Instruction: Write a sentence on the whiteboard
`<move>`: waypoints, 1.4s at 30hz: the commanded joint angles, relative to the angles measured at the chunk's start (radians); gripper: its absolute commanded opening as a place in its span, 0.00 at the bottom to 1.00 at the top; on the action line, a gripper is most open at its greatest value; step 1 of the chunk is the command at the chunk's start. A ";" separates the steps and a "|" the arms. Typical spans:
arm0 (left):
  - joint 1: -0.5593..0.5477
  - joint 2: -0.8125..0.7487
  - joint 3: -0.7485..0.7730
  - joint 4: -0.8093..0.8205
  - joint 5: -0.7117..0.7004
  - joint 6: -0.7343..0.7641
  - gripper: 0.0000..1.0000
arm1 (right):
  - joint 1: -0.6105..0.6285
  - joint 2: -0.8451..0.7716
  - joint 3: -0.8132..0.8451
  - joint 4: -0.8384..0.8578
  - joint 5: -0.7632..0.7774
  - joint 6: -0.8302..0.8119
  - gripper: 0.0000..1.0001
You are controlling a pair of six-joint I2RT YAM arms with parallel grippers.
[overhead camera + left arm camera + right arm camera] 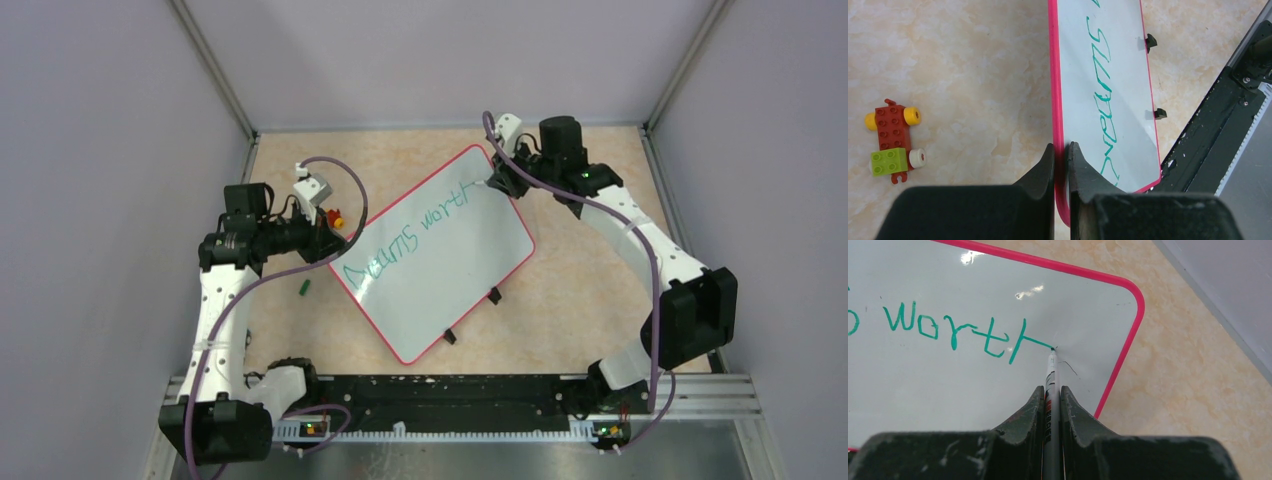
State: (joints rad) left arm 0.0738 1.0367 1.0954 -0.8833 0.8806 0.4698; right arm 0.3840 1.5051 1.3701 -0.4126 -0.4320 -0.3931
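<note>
The whiteboard (455,265) lies slantwise on the table, white with a thin red rim (1054,100). Green lettering, the sentence (405,232), runs along its upper edge and reads roughly "Dreams wort" with a half-drawn last letter (1023,342). My left gripper (1061,150) is shut on the board's red rim at its left corner. My right gripper (1051,392) is shut on a grey marker (1050,385). The marker's tip (1053,349) touches the board at the end of the last green stroke, near the board's far right corner (492,180).
A small toy car of red and green bricks with yellow wheels (894,142) lies left of the board near my left gripper. A green marker cap (304,287) lies on the table by the left arm. Black feet (1151,42) stick out from the board's near edge. The black base rail (450,395) runs along the front.
</note>
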 commanded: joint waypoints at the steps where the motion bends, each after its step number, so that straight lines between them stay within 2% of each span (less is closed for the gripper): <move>1: -0.017 0.000 -0.011 0.002 0.004 0.028 0.00 | -0.004 -0.023 -0.009 -0.013 -0.033 -0.021 0.00; 11: -0.017 -0.003 -0.010 0.006 0.008 0.027 0.00 | -0.004 -0.064 -0.057 -0.055 -0.030 -0.050 0.00; 17: -0.017 -0.007 -0.010 0.009 0.009 0.017 0.01 | 0.005 -0.086 -0.017 -0.108 -0.054 -0.052 0.00; 22: -0.016 0.005 0.021 0.003 0.047 -0.014 0.26 | 0.035 -0.121 0.061 -0.230 -0.168 -0.070 0.00; 31: -0.014 0.040 0.045 0.001 0.109 -0.037 0.38 | 0.147 -0.179 -0.008 -0.285 -0.265 -0.061 0.00; 37: -0.014 0.065 0.046 0.010 0.150 -0.051 0.46 | 0.226 -0.191 -0.087 -0.180 -0.347 0.062 0.00; 42: -0.014 0.070 0.036 0.013 0.205 -0.058 0.51 | 0.319 -0.189 -0.147 -0.091 -0.336 0.142 0.00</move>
State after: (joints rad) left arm 0.0647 1.1076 1.1053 -0.8845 0.9966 0.4248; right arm 0.6373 1.3396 1.2484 -0.6178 -0.7319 -0.3317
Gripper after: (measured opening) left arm 0.501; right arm 0.120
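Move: Held in the right hand, the marker's tip rests at the end of the unfinished "h", whose middle is about 3 cm ahead, 6 cm left and 3 below. The blank space aimed for lies some 15 cm back, 14 left and 9 lower; "worth" is level ahead, 12 left, 4 below. The left hand has the board's upper edge between its fingers; from it the blank space is about 5 cm back, 19 right, 7 below, and the toy car 10 ahead. Back and down the board's slope by about 3 cm goes the right hand first, from the end of the "h"; it then lifts some 4 cm and sweeps quickly back and left towards the blank space, sinking again as the wrist turns counter-clockwise and tips down, the marker still gripped. In all it travels about 17 cm back. Late on, the left fingers open about halfway, letting go of the edge, and shift slightly right. ##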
